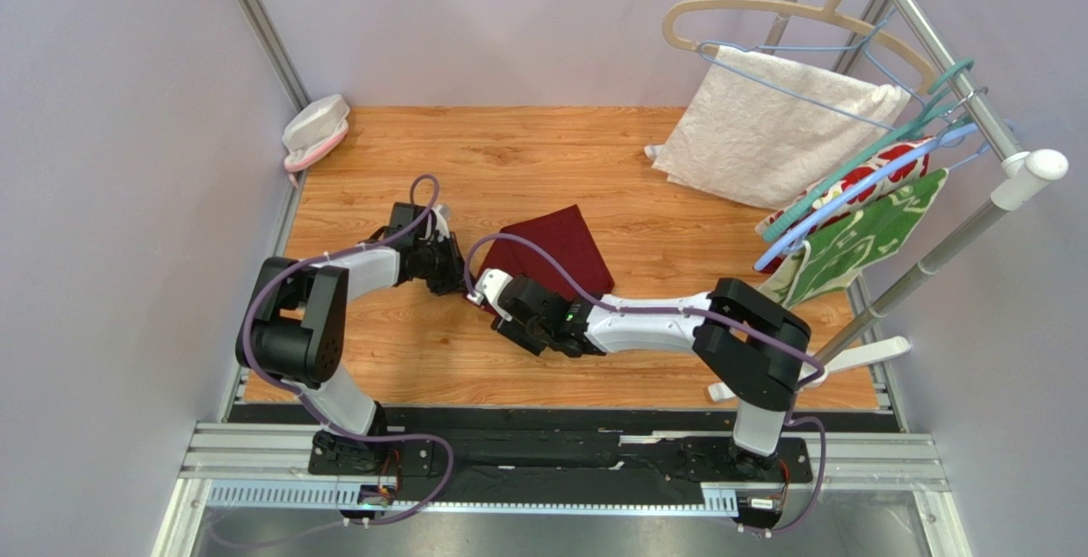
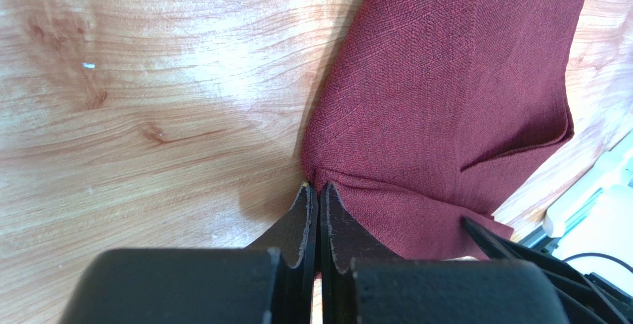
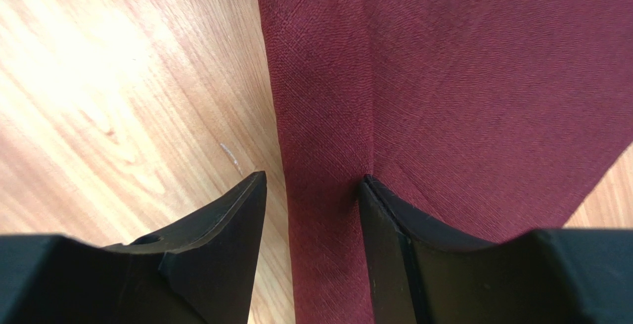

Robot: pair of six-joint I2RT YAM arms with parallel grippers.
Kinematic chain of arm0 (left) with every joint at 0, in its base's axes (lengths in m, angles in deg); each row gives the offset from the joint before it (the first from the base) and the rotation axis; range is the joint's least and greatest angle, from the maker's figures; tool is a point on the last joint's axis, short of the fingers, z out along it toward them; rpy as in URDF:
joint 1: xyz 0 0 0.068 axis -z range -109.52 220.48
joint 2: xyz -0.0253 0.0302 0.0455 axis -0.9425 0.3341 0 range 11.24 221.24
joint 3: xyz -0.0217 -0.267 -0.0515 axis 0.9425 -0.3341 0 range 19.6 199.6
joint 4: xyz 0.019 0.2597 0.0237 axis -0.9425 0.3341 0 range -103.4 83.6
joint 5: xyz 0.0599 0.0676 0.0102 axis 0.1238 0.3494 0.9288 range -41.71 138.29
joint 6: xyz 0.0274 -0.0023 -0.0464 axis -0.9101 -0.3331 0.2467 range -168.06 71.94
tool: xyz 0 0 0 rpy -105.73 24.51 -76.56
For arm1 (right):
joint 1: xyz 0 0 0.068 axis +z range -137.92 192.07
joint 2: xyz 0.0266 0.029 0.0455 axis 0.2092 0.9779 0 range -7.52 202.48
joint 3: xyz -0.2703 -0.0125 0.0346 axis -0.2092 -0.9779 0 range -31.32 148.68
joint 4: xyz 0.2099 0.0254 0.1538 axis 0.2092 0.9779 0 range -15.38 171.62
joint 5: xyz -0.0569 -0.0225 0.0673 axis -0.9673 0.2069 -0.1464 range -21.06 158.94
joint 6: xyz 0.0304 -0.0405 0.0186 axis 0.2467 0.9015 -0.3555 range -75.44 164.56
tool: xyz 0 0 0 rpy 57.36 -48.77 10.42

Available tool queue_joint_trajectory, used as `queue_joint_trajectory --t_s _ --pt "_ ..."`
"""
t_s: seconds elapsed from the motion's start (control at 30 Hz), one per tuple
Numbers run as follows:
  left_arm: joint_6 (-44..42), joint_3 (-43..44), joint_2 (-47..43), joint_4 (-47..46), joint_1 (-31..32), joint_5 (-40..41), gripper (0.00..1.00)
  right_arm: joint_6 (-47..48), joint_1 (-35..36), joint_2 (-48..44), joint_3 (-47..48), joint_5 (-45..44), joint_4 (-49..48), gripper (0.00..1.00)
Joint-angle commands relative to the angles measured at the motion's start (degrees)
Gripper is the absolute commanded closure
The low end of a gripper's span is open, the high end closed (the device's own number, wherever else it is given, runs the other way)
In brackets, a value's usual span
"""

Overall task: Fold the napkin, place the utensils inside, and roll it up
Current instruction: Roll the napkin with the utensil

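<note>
The dark red napkin [image 1: 558, 248] lies folded on the wooden table, just beyond both grippers. My left gripper [image 1: 455, 274] is at its left corner. In the left wrist view the napkin [image 2: 453, 86] puckers where the left gripper [image 2: 318, 184] is shut on its edge. My right gripper [image 1: 501, 298] is at the napkin's near corner. In the right wrist view the right gripper [image 3: 313, 181] is open and straddles a folded strip of the napkin [image 3: 483, 79]: one finger over bare wood, the other against the cloth. The utensils are out of view.
A white textured towel [image 1: 779, 130] hangs on a hanger at the back right. Red-and-green floral cloths [image 1: 868, 232] hang on a metal rack [image 1: 983, 123] beside it. A white and pink object [image 1: 314, 130] sits at the table's far left corner.
</note>
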Motion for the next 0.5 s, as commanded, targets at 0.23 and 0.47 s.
queue_joint_trajectory --t_s 0.23,0.47 --pt "-1.1 1.8 0.3 0.7 0.0 -1.1 1.00 -1.9 -3.2 6.1 3.3 2.8 1.7 0.69" --pt "-0.1 2.6 -6.5 1.6 -0.1 1.8 0.46 -4.5 -7.7 6.2 3.5 23.2 5.6 0.85"
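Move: My right hand, fingers half open, hangs just above the napkin's near folded edge: the stretch to be pinched is about 1 cm ahead, 1 cm to the left and 2 cm below. The napkin's left corner is some 6 cm ahead and 5 cm left of that hand; its middle about 7 cm ahead and 7 cm right. My left hand still pinches that corner; the folded edge stretch lies roughly 5 cm back and 4 cm right of it. With the folded edge between its fingers, my right hand sinks and slides forward, drifting slightly left, some 2 cm in all, and closes to pinch the folded strip, tipping its wrist slightly as it does. Only when this pinch is nearly made does my left hand, otherwise still, open about halfway to let go of the left corner and start to lift. ##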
